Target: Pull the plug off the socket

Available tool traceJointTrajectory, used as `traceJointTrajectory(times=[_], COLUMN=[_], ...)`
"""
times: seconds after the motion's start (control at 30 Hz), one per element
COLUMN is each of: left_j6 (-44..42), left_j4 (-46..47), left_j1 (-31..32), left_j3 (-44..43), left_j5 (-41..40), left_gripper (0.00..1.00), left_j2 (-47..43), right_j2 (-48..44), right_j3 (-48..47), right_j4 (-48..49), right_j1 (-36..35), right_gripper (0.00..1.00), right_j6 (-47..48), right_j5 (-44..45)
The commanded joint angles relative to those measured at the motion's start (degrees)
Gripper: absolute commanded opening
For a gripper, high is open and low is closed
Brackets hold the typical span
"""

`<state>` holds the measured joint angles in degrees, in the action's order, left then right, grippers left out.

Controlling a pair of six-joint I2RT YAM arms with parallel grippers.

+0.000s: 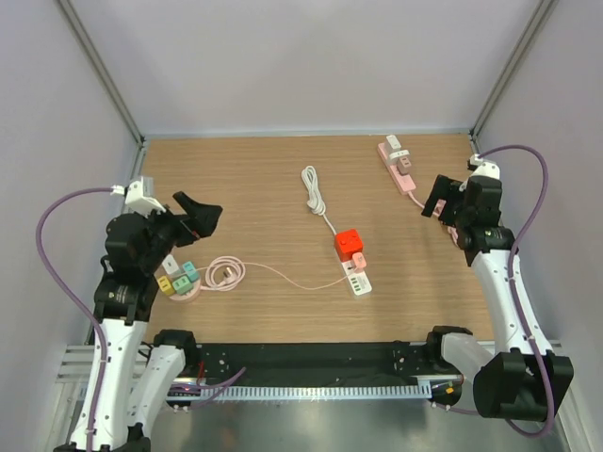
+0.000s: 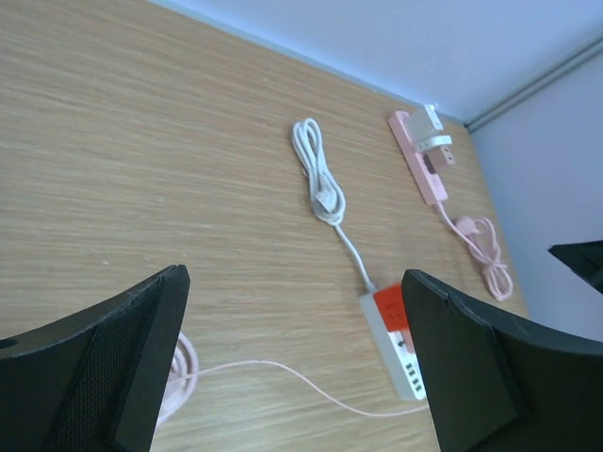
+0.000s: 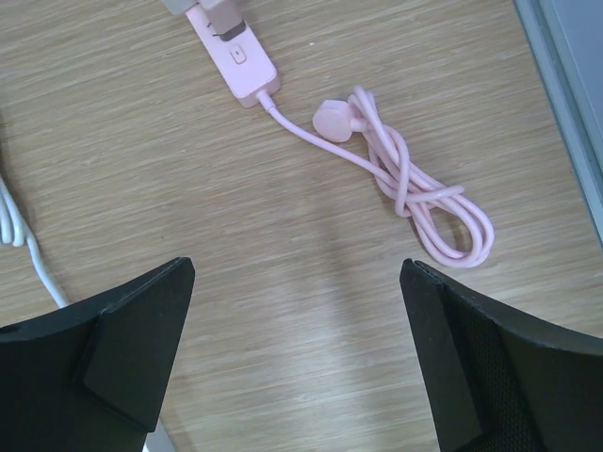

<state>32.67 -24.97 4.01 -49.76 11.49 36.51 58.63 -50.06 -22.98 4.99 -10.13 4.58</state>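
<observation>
A white power strip [image 1: 357, 280] lies mid-table with a red cube plug [image 1: 349, 244] and a small pink plug [image 1: 359, 266] in it. It also shows in the left wrist view [image 2: 399, 353], with the red plug [image 2: 389, 305] on it. A pink power strip [image 1: 399, 169] at the back right carries a white plug [image 1: 396, 144] and a brownish plug [image 1: 404, 161]. My left gripper [image 1: 196, 217] is open and empty above the left side of the table. My right gripper [image 1: 441, 201] is open and empty, hovering just right of the pink strip, whose end [image 3: 236, 58] shows in the right wrist view.
A coiled white cable [image 1: 313, 191] runs to the white strip. A pink cable coil [image 3: 419, 202] lies by the pink strip. A pink round socket with yellow and teal plugs [image 1: 177, 280] and a pink cable coil [image 1: 226, 273] lie front left. Walls enclose three sides.
</observation>
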Motion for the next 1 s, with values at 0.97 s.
traceJointTrajectory(times=[0.97], left_j6=[35.44], left_j4=[-13.15], left_j1=[40.19], left_j3=[-19.63], left_j5=[-19.56], left_gripper=[1.0], left_j2=[39.75], right_j2=[-9.15], right_j3=[2.87], right_j4=[-2.15], right_j1=[-1.48], right_gripper=[1.0], right_j6=[27.01], right_j5=[-29.45])
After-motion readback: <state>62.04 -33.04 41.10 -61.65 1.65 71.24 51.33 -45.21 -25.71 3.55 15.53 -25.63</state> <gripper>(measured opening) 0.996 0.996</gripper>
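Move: The pink plug beside the red cube on the white strip lies about 35 cm to the right of my left hand, some 3 cm back and 27 cm below; the red cube sits 3 cm left of it and 4 cm farther out. The white cord bundle is about 18 cm ahead and 22 cm right of my left hand, the pale cable coil 6 cm back, nearly beneath it. From my right hand, the pink plug is about 17 cm left, 10 cm back, 17 cm down. I sweep my open left hand some 19 cm to the right towards the white strip while sinking about 10 cm, tipping its fingers down by roughly 40 degrees. My right hand, open too, comes in from the other side: left some 8 cm and slightly back, swinging about 40 degrees counter-clockwise to face the red cube, then nearly settles. Neither touches anything. ##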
